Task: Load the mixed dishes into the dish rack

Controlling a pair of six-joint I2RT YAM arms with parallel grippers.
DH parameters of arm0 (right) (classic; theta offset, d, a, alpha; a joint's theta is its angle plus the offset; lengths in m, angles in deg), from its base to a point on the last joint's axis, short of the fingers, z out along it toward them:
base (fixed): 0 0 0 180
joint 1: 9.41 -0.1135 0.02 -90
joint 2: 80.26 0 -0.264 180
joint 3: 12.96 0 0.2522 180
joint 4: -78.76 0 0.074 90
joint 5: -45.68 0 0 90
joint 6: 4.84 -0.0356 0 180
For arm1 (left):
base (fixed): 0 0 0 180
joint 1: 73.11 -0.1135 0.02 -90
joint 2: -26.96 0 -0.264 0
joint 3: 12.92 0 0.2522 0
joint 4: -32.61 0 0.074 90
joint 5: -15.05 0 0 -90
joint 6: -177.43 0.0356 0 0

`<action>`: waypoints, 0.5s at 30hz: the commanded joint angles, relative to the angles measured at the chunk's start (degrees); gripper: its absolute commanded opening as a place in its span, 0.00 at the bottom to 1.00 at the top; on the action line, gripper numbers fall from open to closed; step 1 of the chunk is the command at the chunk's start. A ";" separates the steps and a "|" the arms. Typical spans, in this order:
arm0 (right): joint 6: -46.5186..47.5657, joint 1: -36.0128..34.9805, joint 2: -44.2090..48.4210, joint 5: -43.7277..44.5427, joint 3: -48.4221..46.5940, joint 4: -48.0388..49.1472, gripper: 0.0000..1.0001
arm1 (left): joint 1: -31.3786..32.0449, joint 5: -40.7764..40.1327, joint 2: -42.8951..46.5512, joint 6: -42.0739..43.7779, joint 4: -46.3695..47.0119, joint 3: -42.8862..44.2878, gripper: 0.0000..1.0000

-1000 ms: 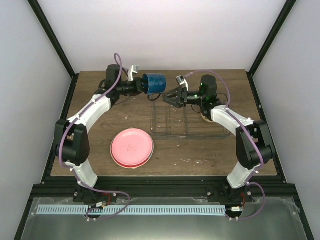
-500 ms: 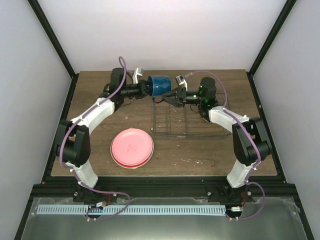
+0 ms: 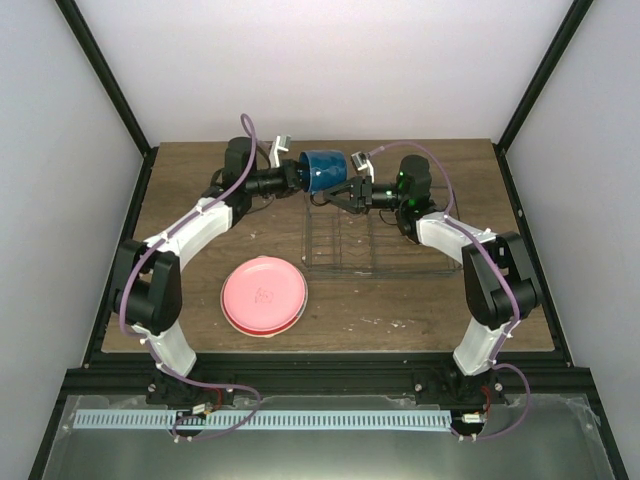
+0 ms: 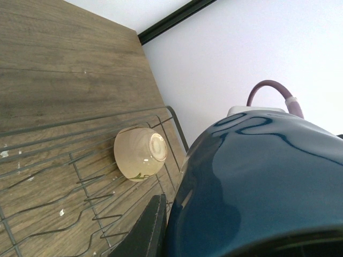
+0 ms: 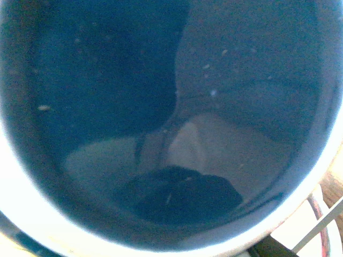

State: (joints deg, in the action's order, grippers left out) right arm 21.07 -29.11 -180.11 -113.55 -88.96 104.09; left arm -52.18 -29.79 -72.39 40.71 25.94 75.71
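Observation:
The dark blue mug (image 3: 322, 168) hangs on its side above the far end of the dish rack (image 3: 340, 245). My left gripper (image 3: 296, 172) is shut on it from the left; one dark finger (image 4: 147, 230) presses the mug's outer wall (image 4: 257, 182). My right gripper (image 3: 347, 193) sits at the mug's closed base. In the right wrist view the mug's base (image 5: 161, 80) fills the frame, and the gap between the jaws is hidden. A small cream bowl (image 4: 140, 153) lies tipped in the rack's corner. The pink plate (image 3: 264, 293) tops a stack left of the rack.
The rack's thin wires (image 4: 80, 176) stand directly under the mug. The black frame posts and white walls close in the table's far edge (image 3: 320, 142) just behind both grippers. Bare wooden tabletop (image 3: 400, 300) lies in front of the rack.
My left arm carried the mug to the right, toward the right gripper. The right gripper stayed almost still and its jaws narrowed.

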 commanded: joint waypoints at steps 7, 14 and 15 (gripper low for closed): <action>3.49 -0.61 -0.37 0.36 -4.12 -2.37 0.08 | 1.75 2.37 0.99 -1.38 6.04 -0.55 0.00; 11.52 -0.45 1.40 3.66 -6.65 -13.30 0.01 | 1.77 1.68 0.86 1.29 3.57 -0.92 0.05; 12.59 -0.43 1.63 4.30 -6.93 -14.92 0.01 | 1.74 1.52 0.84 2.32 2.45 -0.68 0.08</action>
State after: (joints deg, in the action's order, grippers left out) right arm 24.22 -28.93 -180.13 -113.38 -92.13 95.65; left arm -52.13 -31.01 -72.39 41.69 30.66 74.90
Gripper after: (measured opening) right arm 0.141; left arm 0.080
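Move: The mug handle is already between the right gripper's open fingers, about 1 cm to the left of that hand. The mug body lies roughly 6 cm ahead and 3 cm left of it, with its bottom facing the right arm. The bowl in the rack is some 18 cm right, 4 cm back and 22 cm below. From the left hand, still pinching the mug's rim, the handle is about 6 cm back and 4 cm right, near the same height. Keep the right gripper where it is at the mug's near side and close its fingers from about a third open to nearly shut, pinching the handle; let that hand give barely half a centimetre forward. Hold the rim shut in the left gripper meanwhile, easing the mug up about 1 cm and tipping the left wrist by some 5 degrees. ##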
